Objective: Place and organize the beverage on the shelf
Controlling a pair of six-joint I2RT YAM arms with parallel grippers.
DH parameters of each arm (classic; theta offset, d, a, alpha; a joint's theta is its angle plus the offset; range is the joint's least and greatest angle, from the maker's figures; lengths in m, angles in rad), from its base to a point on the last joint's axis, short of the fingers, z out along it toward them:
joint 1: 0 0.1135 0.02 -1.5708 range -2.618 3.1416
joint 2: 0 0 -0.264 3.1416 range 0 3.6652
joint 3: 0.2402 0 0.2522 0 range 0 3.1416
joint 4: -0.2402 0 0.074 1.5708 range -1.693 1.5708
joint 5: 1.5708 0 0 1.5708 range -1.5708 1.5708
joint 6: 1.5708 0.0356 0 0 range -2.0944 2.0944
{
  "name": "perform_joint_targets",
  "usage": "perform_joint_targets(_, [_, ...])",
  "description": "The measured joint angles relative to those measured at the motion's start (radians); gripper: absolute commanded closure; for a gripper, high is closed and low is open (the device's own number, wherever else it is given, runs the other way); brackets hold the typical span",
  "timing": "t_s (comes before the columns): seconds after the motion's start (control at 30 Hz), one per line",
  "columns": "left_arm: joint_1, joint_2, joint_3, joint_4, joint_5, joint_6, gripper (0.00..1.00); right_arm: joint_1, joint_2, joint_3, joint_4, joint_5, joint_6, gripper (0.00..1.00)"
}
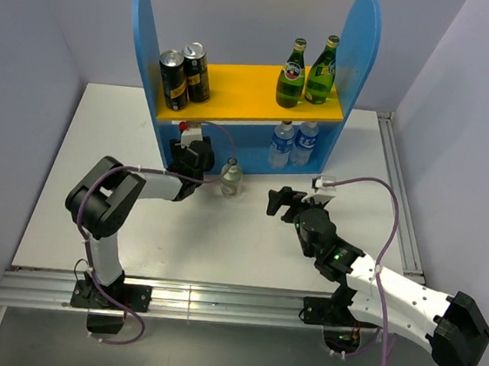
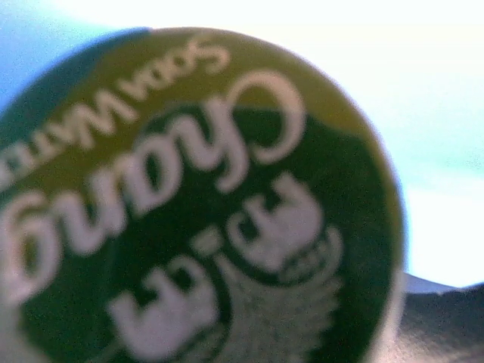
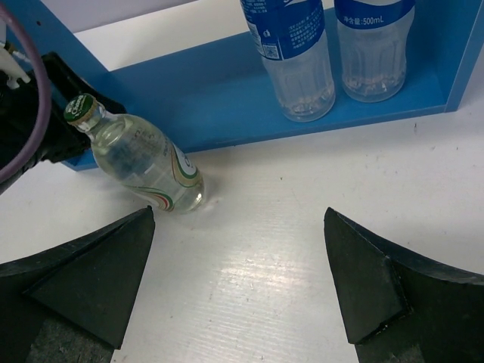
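Note:
The blue shelf [image 1: 246, 85] stands at the back; its lower level shows in the right wrist view [image 3: 227, 91]. Two green bottles [image 1: 307, 72] stand on the yellow board at the right. Two water bottles [image 1: 293, 144] stand on the lower level below them, also in the right wrist view [image 3: 295, 60]. A squat clear bottle [image 1: 230, 179] stands on the table before the shelf [image 3: 144, 162]. My left gripper [image 1: 191, 153] is at the shelf's lower left. A green Chang cap [image 2: 197, 204] fills its view and hides its fingers. My right gripper [image 1: 279, 200] is open and empty, right of the squat bottle [image 3: 238, 215].
Two dark cans [image 1: 184, 75] stand on the yellow board at the left. The left arm's body [image 3: 34, 113] sits just left of the squat bottle. A metal rail [image 1: 404, 208] runs along the table's right edge.

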State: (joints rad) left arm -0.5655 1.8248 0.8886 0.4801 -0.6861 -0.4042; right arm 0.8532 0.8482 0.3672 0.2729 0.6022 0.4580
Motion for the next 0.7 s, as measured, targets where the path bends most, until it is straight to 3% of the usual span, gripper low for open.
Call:
perform_joint_targets(0.03, [0.010,0.013,0.016,0.000,0.005,0.000,1.00,0.000,0.001,0.000,0.002,0.000,0.000,0.00])
perform_joint_targets(0.17, [0.040,0.043,0.046,0.001,0.024,0.000,0.77,0.000,0.006,0.000,0.005,0.000,-0.003,0.00])
perform_joint_targets(0.23, [0.053,0.053,0.053,0.000,0.028,0.000,0.54,0.000,0.011,0.000,0.005,-0.001,-0.003,0.00])
perform_joint_targets(0.27, [0.058,0.058,0.059,0.000,0.031,0.000,0.29,0.000,0.014,0.000,0.005,-0.001,-0.003,0.00])
perform_joint_targets(0.37, [0.070,0.065,0.072,0.000,0.035,0.000,0.02,0.000,0.019,0.000,0.005,-0.001,-0.003,0.00])
perform_joint_targets(0.7, [0.064,0.058,0.082,0.015,0.047,-0.006,0.01,0.000,0.021,0.000,0.005,-0.001,-0.003,0.00])
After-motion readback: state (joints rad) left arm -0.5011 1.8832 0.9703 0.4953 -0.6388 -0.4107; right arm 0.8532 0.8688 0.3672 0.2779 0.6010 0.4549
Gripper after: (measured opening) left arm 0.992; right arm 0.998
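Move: The left hand already has the Chang soda bottle inside the shelf's lower level; its spot at the left end is about 3 cm ahead and 1 cm left, the floor some 8 cm below. The other soda bottle stands about 10 cm back and 13 cm right, the nearer water bottle level ahead and 26 cm right. The inner black can sits 3 cm ahead, 1 cm right and 23 cm above. From the right hand that spot is 21 cm ahead, 35 cm left and 17 cm below. The left hand carries the gripped soda bottle about 3 cm deeper into the lower level, easing some 1.5 cm left towards the left side wall and slowing as it nears the spot, with the wrist almost unturned. There the fingers spread from their grip to fully open and let go, while the hand drifts barely 1 cm up and stops with the bottle still between the open fingers. ##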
